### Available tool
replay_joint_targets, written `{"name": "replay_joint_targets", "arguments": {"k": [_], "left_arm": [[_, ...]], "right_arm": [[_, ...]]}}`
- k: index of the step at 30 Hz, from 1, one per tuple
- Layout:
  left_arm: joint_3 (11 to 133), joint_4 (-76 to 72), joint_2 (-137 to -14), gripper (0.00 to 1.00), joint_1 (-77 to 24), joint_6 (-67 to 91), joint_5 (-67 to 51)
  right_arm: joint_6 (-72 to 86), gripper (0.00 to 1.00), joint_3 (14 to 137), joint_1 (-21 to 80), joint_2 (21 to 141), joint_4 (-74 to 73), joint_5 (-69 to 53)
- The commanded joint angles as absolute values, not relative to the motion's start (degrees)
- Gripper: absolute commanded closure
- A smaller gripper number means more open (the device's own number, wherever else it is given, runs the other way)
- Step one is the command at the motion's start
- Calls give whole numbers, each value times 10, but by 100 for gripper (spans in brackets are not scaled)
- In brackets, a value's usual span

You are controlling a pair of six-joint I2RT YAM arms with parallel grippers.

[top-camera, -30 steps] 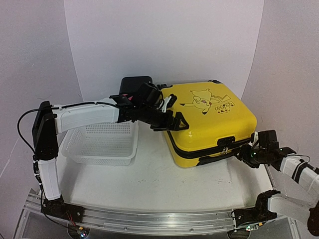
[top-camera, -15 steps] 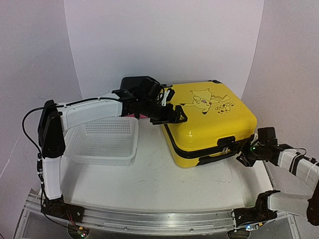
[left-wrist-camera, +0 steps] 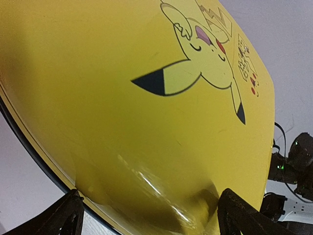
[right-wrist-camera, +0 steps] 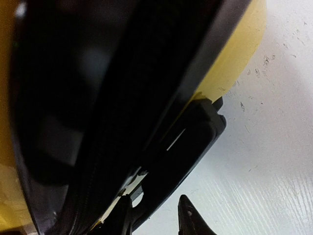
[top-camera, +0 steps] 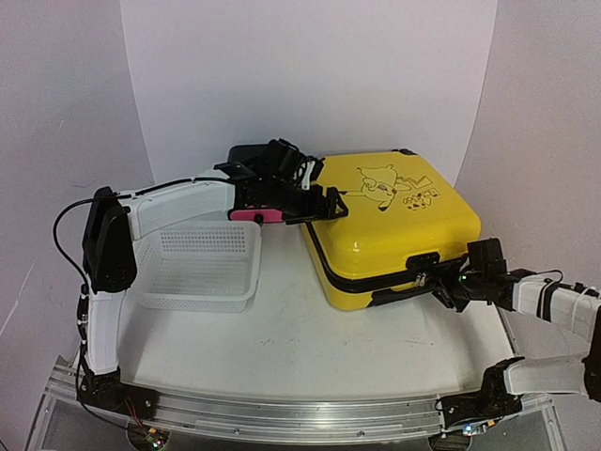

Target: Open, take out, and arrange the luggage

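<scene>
The luggage [top-camera: 399, 221], a yellow hard-shell case with a black cartoon on its lid, lies flat and closed at the right of the table. My left gripper [top-camera: 324, 204] hovers at the lid's left rear corner, open wide; in the left wrist view the yellow lid [left-wrist-camera: 146, 98] fills the frame between its fingertips [left-wrist-camera: 244, 215]. My right gripper [top-camera: 438, 282] is low at the case's front edge. In the right wrist view it [right-wrist-camera: 154, 215] is partly open around the end of a black handle [right-wrist-camera: 188, 142] below the zipper band [right-wrist-camera: 127, 98], with a gap on the right side.
A white mesh basket [top-camera: 197, 268] stands left of the case under my left arm. A black box with a pink front [top-camera: 252, 162] sits behind it at the back. White backdrop walls close in on the sides and rear.
My right gripper has moved left up against the case's front edge and its jaws have narrowed. My left gripper has drawn back over the lid's left rear corner.
</scene>
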State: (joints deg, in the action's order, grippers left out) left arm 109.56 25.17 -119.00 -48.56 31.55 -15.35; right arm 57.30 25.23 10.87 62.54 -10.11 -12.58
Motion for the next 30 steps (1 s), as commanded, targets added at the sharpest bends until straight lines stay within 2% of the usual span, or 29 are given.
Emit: {"name": "replay_joint_targets", "arguments": {"k": [1,6,11,14,16,18,21,24,27,30], "left_arm": [[1154,252,-1240,5,-473,287,-178],[1234,269,-1290,5,-455,268,-194],[1255,289,-1295,5,-446,237,-180],[1239,311,-1268,5,-445,215,-170],[1208,315,-1235,4,-446,208,-167],[1168,314,-1195,3,-446,202,-170],[1104,314,-1132,1,-453,199,-169],[1045,313,-1077,0,-462,203,-170],[991,300,-1045,1,-472,225,-176],[948,262,-1029,1,-481,252,-193]], "right_arm": [[574,71,231,164,615,-104,-103],[546,70,222,234,587,-98,-97],[487,64,245,287,578,-105,-101],[433,54,264,287,529,-196,-80],[408,47,284,287,488,-274,-31],[373,35,315,286,443,-358,44],[314,24,393,285,424,-437,111],[244,16,489,283,445,-483,168],[188,3,598,272,508,-496,213],[166,2,715,213,610,-498,173]]}}
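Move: The right hand, fingers partly shut, is at the front face of the luggage: the zip pulls lie about 5 cm to its left and 2 cm ahead, nearly level; the upper handle 6 cm left, 4 ahead and 4 higher; the lower handle's middle 8 cm left, level fore and aft, 3 lower. From the left hand, the luggage's middle is roughly 15 cm right, 1 ahead and 12 below; the white basket some 35 cm left, 2 back and 18 lower. Leftward along the front zip line goes the right hand, about 6 cm and slightly back, fingers still partly shut; then it draws back right, opens wide and rises some 19 cm clear of the front, wrist rolling. The open left hand slides forward some 7 cm along the luggage's left upper edge, then comes back 10 cm and away to the left. ##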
